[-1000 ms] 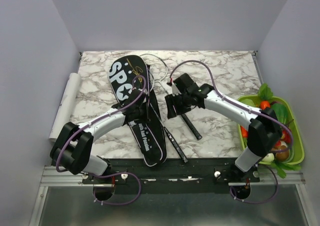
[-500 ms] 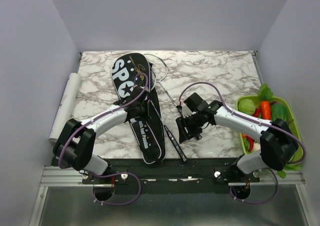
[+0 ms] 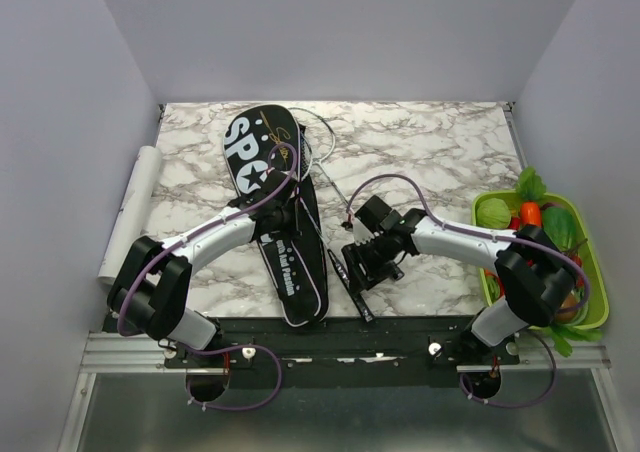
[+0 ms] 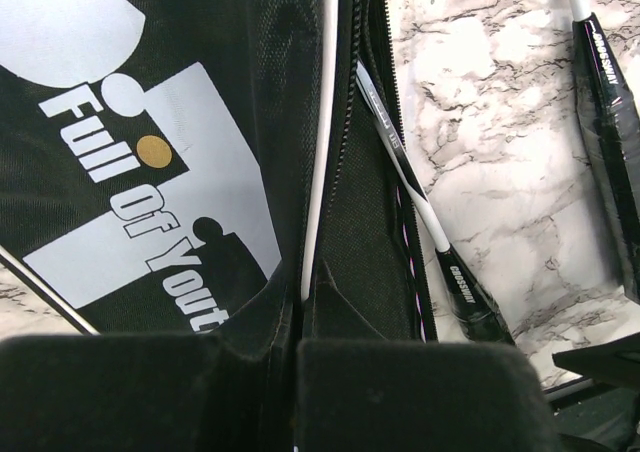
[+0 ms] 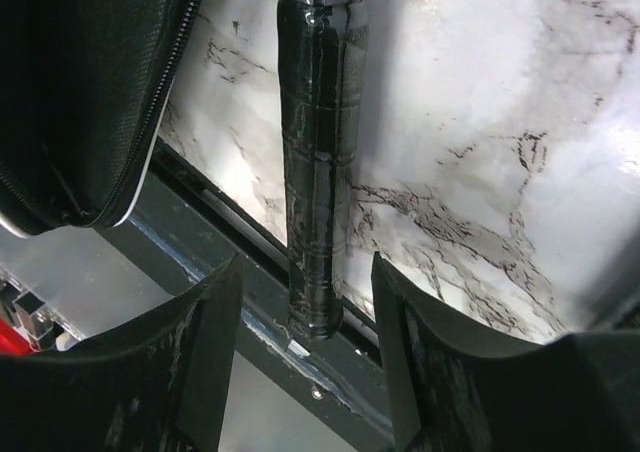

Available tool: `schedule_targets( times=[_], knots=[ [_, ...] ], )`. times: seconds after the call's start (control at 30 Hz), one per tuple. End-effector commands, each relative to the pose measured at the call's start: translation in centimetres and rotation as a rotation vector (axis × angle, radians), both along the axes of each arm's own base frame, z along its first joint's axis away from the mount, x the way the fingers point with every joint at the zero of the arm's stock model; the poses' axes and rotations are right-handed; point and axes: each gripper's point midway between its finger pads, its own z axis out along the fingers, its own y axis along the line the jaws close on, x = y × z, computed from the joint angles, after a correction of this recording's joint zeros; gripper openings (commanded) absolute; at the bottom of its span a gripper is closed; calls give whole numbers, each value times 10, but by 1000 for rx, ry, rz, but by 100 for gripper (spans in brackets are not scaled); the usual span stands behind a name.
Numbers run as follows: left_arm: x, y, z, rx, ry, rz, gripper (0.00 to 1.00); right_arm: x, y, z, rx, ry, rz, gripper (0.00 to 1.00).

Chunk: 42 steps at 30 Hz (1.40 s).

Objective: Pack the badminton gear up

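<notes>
The long black bag (image 3: 262, 147) (image 4: 150, 122) with white lettering lies lengthwise left of centre. A pale racket hoop (image 3: 318, 137) lies beside its far end. My left gripper (image 3: 285, 210) (image 4: 292, 337) is shut on the bag's open zipper edge, with the fabric pinched between the pads. One racket (image 4: 470, 297) lies with its shaft inside that opening. A second racket (image 4: 603, 82) lies further right on the marble. My right gripper (image 3: 358, 267) (image 5: 307, 272) is open just above a black racket handle (image 3: 357, 300) (image 5: 315, 122), one finger on each side. That handle's end overhangs the table's front edge.
A green basket (image 3: 597, 272) of vegetables stands at the right edge. A white roll (image 3: 135, 207) lies along the left edge. The black front rail (image 3: 390, 337) and both arm bases run along the near side.
My right gripper has swung from mid-table toward the near edge, then left, over the racket handle. The left arm and bag have barely shifted.
</notes>
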Motion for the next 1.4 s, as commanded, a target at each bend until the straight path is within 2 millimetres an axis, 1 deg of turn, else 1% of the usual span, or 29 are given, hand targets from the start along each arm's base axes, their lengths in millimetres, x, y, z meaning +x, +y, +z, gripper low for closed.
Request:
schedule_targets(
  times=[0.0,0.07,0.3,0.33,0.4,0.5,0.53,0.63,0.67,0.77,0.8,0.9,0.93,1.0,1.03,1.13,1.17,1.23,1.27,1.37],
  knots=[
    [11,-3,12,7,-51,-8,0,-3,5,-12,-17,5,-3,62],
    [12,-3,12,10,-52,-9,0,-4,4,-16,-33,11,-7,61],
    [11,-3,12,14,-52,-16,0,-16,7,-33,-59,42,2,60],
    [13,1,12,30,-62,-5,0,-17,7,-34,-61,43,4,59],
    [12,2,12,34,-61,-5,0,-18,7,-38,-71,42,1,57],
    [12,2,12,35,-62,-8,0,-19,6,-42,-84,48,-6,50],
    [12,3,13,36,-64,-8,0,-19,6,-43,-86,47,-7,45],
    [11,3,13,39,-62,-9,0,-14,7,-42,-91,37,-21,35],
    [11,4,14,39,-69,-9,0,-11,8,-42,-95,25,-29,34],
    [12,5,17,37,-80,-5,0,-2,14,-37,-95,0,-38,29],
    [12,5,17,36,-83,-5,0,4,19,-30,-90,-18,-40,28],
    [11,6,17,37,-84,2,0,10,26,-21,-83,-23,-34,26],
    [10,6,17,36,-85,4,0,18,36,-10,-56,-39,-35,26],
    [8,6,17,36,-87,7,0,20,42,1,-40,-37,-28,26],
    [8,6,17,39,-89,10,0,28,52,14,-9,-56,-25,25],
    [5,3,19,31,-98,8,0,34,64,27,11,-56,-11,24],
    [4,2,19,32,-102,5,0,43,74,39,39,-75,-9,24],
    [2,-2,19,29,-98,-3,0,44,81,41,43,-59,1,24],
    [1,-2,18,25,-97,-1,0,51,89,50,66,-72,1,23],
    [-3,-7,17,3,-93,-6,0,55,97,48,68,-58,0,22]
  ],
)
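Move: The half-in racket's handle runs below my open right hand. Its butt half is about 2 cm back, 1 cm left and 4 cm down. The bag's near end is some 13 cm to the left and 4 cm back, and the second racket's handle about 10 cm ahead and 3 cm right, both about 4 cm lower. From my left hand, already pinching the bag's edge, that butt half is some 14 cm back, 14 cm right and 5 cm down. I sink my right hand about 3 cm, easing back a little, and close its fingers round the butt half of the racket handle. Then I lift it some 7 cm while carrying it forward and left, about as far each way, in over the bag's open side. My left hand keeps its pinch on the bag's edge, nearly still. ##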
